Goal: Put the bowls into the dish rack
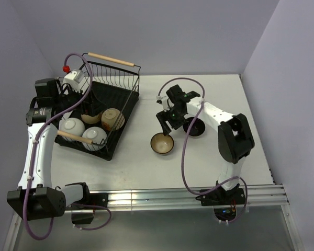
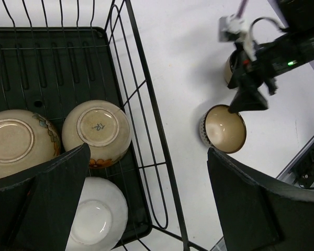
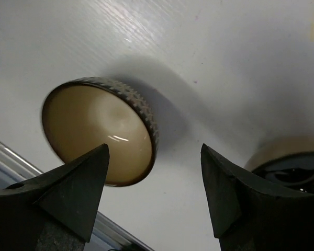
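Observation:
The brown bowl [image 1: 161, 143] with its tan inside [image 3: 94, 130] stands upright on the white table. My right gripper [image 1: 170, 125] hangs just above its far rim, open [image 3: 154, 178], one finger over the bowl's inside and the other outside the rim, holding nothing. The glossy black bowl [image 1: 193, 127] sits to the right of that gripper [image 3: 295, 170]. In the dish rack [image 1: 126, 94] lie two white bowls [image 1: 73, 125] [image 1: 94, 136] and two cream ones [image 2: 97, 130] [image 2: 18, 141], bottoms up. My left gripper [image 2: 146, 198] hovers open over the rack, empty.
The rack has a wooden rod handle at the back [image 1: 111, 59] and one at the front [image 1: 73, 137]. Its wire side wall [image 2: 146, 94] stands between the racked bowls and the brown bowl [image 2: 223, 128]. A metal rail [image 1: 162, 197] runs along the table's near edge.

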You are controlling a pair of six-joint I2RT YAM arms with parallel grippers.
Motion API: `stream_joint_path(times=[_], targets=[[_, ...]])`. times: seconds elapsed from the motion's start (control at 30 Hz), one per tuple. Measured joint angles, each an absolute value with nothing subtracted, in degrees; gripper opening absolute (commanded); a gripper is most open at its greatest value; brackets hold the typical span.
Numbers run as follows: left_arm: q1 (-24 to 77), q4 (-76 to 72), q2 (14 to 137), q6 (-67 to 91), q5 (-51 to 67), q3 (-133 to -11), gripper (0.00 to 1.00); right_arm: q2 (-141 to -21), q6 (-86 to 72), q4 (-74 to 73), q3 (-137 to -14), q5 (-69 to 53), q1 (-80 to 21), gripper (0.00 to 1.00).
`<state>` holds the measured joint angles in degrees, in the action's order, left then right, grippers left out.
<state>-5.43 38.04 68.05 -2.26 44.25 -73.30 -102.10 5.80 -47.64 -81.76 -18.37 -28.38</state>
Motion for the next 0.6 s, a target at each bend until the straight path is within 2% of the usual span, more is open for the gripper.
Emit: stream_joint_path(times=[0.27,0.6], targets=[[-5.43,38.39,67.61,-2.35,44.21,-73.30,0.99,-108.33,8.47,-47.33,-81.82,-14.50,-30.04,0.68],[-5.43,36.23,67.75,-1.58,44.07,-69.93,0.96,-109.58,9.15,-43.99,-80.25,-16.14,-31.09,0.45]])
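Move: The brown bowl's middle lies about 5 cm back and 5 cm to the left of my right hand, some 8 cm below it, so its far right rim is almost under my fingers. The black bowl stands about 9 cm to that hand's right and 1 cm farther out, at the same height as the brown one. From my left hand, up over the rack, the brown bowl is about 23 cm to the right, 6 cm back and 28 cm down. I sink my right hand about 5 cm almost straight down onto the far right rim of the brown bowl, fast at first and then easing, with barely 5 degrees of wrist turn. As it goes down I narrow the fingers from about three-quarters open to half, one inside the bowl and the other outside the wall. My left hand, wide open over the rack, dips about 2 cm late on. ##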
